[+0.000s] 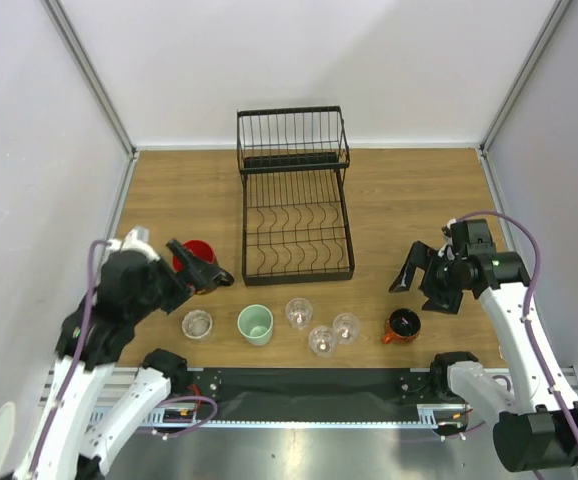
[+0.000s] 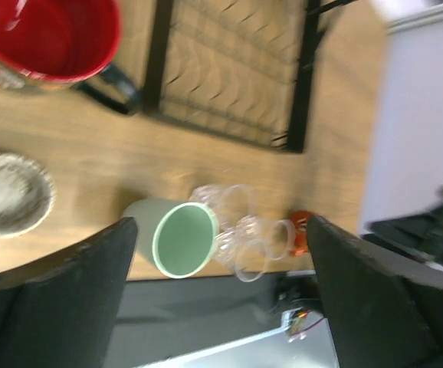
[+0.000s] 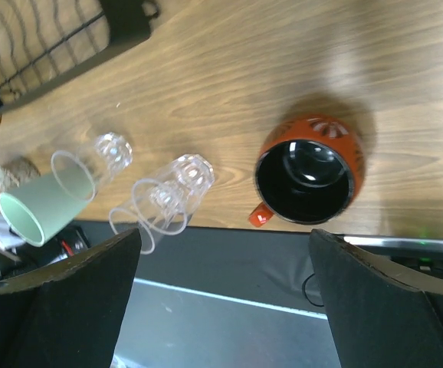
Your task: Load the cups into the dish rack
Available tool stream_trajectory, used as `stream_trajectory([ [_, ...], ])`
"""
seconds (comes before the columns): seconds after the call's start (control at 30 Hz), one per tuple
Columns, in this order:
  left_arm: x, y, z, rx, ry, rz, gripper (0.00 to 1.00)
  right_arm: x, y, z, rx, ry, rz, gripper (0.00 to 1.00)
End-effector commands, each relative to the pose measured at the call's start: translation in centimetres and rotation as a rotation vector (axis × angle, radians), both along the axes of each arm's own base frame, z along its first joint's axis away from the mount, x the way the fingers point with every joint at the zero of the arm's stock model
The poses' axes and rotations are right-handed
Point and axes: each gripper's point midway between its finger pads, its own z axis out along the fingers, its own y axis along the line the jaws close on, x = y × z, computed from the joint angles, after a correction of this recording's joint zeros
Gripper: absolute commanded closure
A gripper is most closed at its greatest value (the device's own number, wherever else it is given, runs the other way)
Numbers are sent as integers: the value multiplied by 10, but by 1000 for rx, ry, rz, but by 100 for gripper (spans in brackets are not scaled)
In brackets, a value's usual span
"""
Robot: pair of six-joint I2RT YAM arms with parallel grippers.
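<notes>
The black wire dish rack (image 1: 294, 215) stands mid-table with nothing in it. In front of it stand a speckled cup (image 1: 197, 324), a mint-green cup (image 1: 255, 324), three clear glasses (image 1: 322, 340) and an orange mug with a black inside (image 1: 403, 325). A red mug (image 1: 197, 262) sits left of the rack. My left gripper (image 1: 201, 268) hovers open over the red mug, holding nothing. My right gripper (image 1: 424, 280) hangs open above and just behind the orange mug (image 3: 307, 172). The left wrist view shows the mint-green cup (image 2: 179, 238) and glasses (image 2: 241, 230) between the open fingers.
The rack's raised wire basket (image 1: 292, 140) is at its far end, near the back wall. White walls close in the table on both sides. A black strip (image 1: 309, 385) runs along the near edge by the arm bases.
</notes>
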Motion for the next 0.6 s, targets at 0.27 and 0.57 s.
stream_trajectory([
  [0.27, 62, 27, -18, 354, 314, 138, 14, 23, 54, 40, 151, -123, 204, 0],
  [0.57, 135, 40, -16, 560, 453, 305, 31, 19, 59, 35, 127, -97, 218, 0],
])
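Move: Ahead of the left hand by about 13 cm, 5 cm to its left and some 19 cm lower stands the red mug. The small glass bowl is 6 cm left, level; the green cup 9 cm right, 3 cm back; the rack's near left corner 11 cm ahead, 6 cm right. From the right hand, the nearest clear cup lies 14 cm left, level, 11 cm below; the orange mug 2 cm right, 2 cm back. Reaching forward about 12 cm with a shallow early dip, the empty left hand goes high towards the red mug, its fingers tipping steeply down, its left side rolling up, and the open fingers drawing in by over a quarter. The right hand, wide open, shifts some 6 cm left and slightly up, away from the orange mug towards the clear cups, turning a little counter-clockwise. ##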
